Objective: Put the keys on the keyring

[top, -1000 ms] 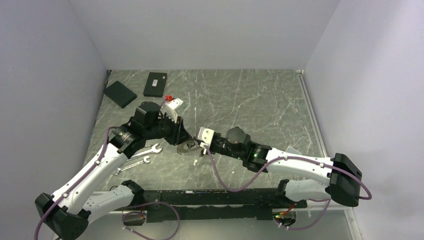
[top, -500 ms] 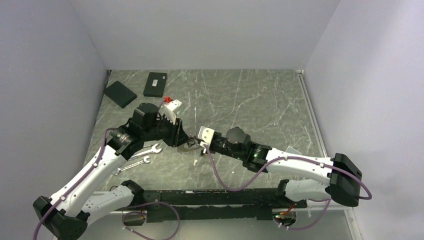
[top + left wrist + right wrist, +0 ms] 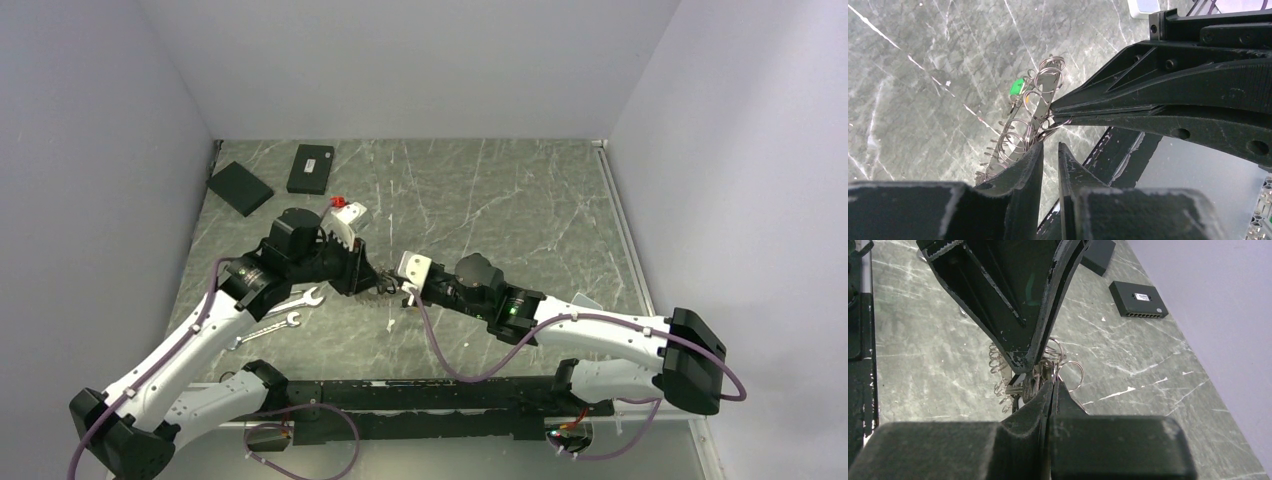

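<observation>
The keyring (image 3: 1034, 107), a bundle of thin wire loops with a green tag (image 3: 1018, 86), hangs tilted well above the marble floor between both grippers. Silver keys (image 3: 1027, 386) dangle from it. My right gripper (image 3: 1050, 382) is shut on one wire loop of the keyring; in the left wrist view it comes in from the right (image 3: 1054, 107). My left gripper (image 3: 1050, 146) stands narrowly open, floor showing through the gap, its left fingertip (image 3: 1038, 150) touching the loops. From above the bundle (image 3: 386, 285) is a small dark cluster between the left gripper (image 3: 368, 278) and the right gripper (image 3: 405, 290).
Two silver wrenches (image 3: 290, 300) (image 3: 265, 328) lie right of the left arm. Two flat black boxes (image 3: 240, 187) (image 3: 311, 168) sit at the back left, with a small red piece (image 3: 338, 201) nearby. A tiny white bit (image 3: 390, 325) lies on the floor in front of the grippers.
The keyring was face-on from above a second ago; now it is edge-on between the grippers. My left gripper has barely moved and its jaws have narrowed. The right grip is unchanged.
</observation>
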Robot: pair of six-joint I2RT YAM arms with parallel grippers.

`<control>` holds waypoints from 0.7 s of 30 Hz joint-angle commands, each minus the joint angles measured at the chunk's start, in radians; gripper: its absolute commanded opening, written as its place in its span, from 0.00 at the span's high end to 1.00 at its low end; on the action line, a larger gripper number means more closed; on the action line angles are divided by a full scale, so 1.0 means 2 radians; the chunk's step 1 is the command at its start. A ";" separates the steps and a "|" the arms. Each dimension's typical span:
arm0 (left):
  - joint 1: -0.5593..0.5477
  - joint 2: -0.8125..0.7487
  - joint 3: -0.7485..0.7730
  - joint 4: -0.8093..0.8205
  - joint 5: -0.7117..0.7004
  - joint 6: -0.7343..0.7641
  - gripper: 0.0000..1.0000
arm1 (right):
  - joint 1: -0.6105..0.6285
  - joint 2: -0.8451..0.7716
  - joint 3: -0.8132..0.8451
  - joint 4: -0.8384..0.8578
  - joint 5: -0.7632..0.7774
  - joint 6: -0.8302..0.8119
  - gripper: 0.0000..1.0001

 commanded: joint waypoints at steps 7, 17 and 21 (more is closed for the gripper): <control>0.001 0.004 0.013 0.020 -0.013 0.003 0.67 | 0.002 -0.027 0.017 0.045 -0.004 0.002 1.00; 0.001 -0.029 0.030 -0.002 -0.003 0.039 0.58 | -0.016 -0.055 -0.007 0.082 -0.069 0.036 1.00; 0.001 -0.054 0.029 -0.004 -0.006 0.049 0.54 | -0.031 -0.052 -0.009 0.089 -0.095 0.062 1.00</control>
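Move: The key I'm working on sits at my left fingertips, about 1 cm to the right of the left hand point. The small ring holding it is already in my shut right fingers, roughly 3 cm to the right of my left hand and level with it. The large keyring hangs some 4 cm below my left hand, about 1 cm right and 1 cm ahead. From my right hand the key lies about 2 cm left and 1 cm down. I spread my left fingers from about a quarter open to just under half, letting the key come free. Then both hands lift and part: my right, still pinching the small ring, rises about 3 cm and drifts 1 cm right as its fingertips tip slightly upward. My left rises about 1.5 cm, easing a little back and left, away from the key. ##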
